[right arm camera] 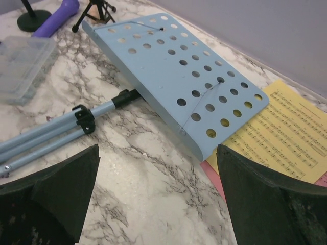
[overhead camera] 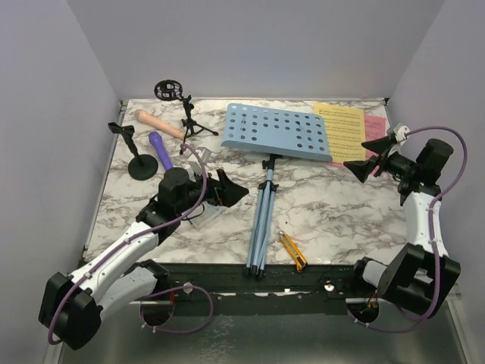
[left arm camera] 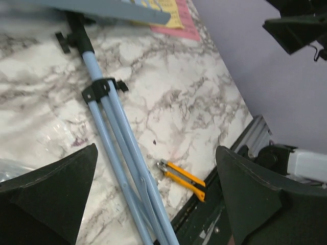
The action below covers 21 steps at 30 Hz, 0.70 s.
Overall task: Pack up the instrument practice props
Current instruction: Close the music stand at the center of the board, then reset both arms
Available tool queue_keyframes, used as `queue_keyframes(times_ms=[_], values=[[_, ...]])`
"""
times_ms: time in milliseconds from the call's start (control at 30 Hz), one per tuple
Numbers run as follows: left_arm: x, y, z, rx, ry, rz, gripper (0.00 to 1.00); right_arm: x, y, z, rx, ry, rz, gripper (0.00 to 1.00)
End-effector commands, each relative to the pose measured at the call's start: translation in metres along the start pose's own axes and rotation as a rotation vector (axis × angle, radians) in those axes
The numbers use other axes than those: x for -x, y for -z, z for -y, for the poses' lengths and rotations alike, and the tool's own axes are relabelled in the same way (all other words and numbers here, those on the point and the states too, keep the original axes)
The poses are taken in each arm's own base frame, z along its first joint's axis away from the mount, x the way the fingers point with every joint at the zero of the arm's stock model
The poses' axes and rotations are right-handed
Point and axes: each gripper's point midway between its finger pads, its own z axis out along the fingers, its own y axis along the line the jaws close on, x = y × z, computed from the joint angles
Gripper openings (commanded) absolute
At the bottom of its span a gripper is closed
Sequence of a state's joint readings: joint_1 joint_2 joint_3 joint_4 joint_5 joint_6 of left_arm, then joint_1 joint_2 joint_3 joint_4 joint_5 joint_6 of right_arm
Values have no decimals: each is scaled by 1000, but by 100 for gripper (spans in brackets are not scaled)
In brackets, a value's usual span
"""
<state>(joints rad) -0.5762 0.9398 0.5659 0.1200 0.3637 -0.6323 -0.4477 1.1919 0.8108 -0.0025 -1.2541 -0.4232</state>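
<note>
The light-blue music rack [overhead camera: 276, 130] lies flat, its folded tripod legs [overhead camera: 260, 224] running toward the near edge. Yellow [overhead camera: 341, 129] and pink [overhead camera: 373, 125] pages lie at its right. Back left are a beige microphone [overhead camera: 159, 123], a purple microphone [overhead camera: 161, 150], a round-base mic mount [overhead camera: 140, 163] and a small tripod mount [overhead camera: 186, 114]. My left gripper [overhead camera: 220, 186] hovers open left of the legs [left arm camera: 120, 158], holding nothing. My right gripper [overhead camera: 369, 157] is open and empty above bare marble beside the rack [right arm camera: 179, 76] and the yellow page [right arm camera: 278, 138].
A clear plastic box [right arm camera: 23, 66] sits under my left gripper, its edge showing in the left wrist view [left arm camera: 10, 166]. A yellow-and-black utility knife [overhead camera: 292, 250] lies by the near table edge, right of the legs. Walls close in the back and both sides.
</note>
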Motion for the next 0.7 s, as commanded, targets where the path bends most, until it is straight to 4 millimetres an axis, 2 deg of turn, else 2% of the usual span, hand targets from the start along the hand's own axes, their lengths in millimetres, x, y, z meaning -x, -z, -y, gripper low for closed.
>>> queue_keyframes(times_ms=[0, 67, 167, 233, 333, 433, 667], values=[[49, 12, -3, 47, -85, 109, 99, 30, 13, 2, -128, -157, -10, 100], [67, 16, -3, 60, -117, 111, 99, 43, 18, -1, -151, -165, -12, 100], [92, 26, -10, 115, -165, 102, 99, 64, 29, 16, -325, -257, -2, 100], [111, 35, -13, 144, -186, 132, 99, 77, 35, 18, -373, -286, -8, 100], [131, 43, -13, 158, -181, 176, 99, 99, 38, 6, -351, -294, -6, 99], [143, 47, -6, 145, -155, 207, 99, 118, 39, -17, -266, -273, 4, 99], [161, 64, 20, 107, -152, 275, 99, 155, 46, -36, -254, -286, 53, 100]])
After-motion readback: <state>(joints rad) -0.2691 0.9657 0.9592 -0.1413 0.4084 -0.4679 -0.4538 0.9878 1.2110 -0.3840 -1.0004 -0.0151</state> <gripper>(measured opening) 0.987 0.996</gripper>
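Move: The closed music stand's legs lie free of my left hand, about 11 cm to its right, 3 cm back and some 17 cm below. The stand's tray is roughly 34 cm ahead and 18 cm right; the parts case is about 8 cm ahead and 13 cm left, the yellow knife some 12 cm back and 21 cm right. From my right hand, the legs lie about 30 cm left, 13 cm back and 21 cm below. I back off from the folded music stand with both empty grippers wide open. My left hand climbs about 12 cm while swinging some 8 cm left and 7 cm forward, its fingers levelling and turning a little counter-clockwise. My right hand rises nearly straight, about 15 cm, drawing slightly back and turning some 15 degrees clockwise; neither touches anything. ##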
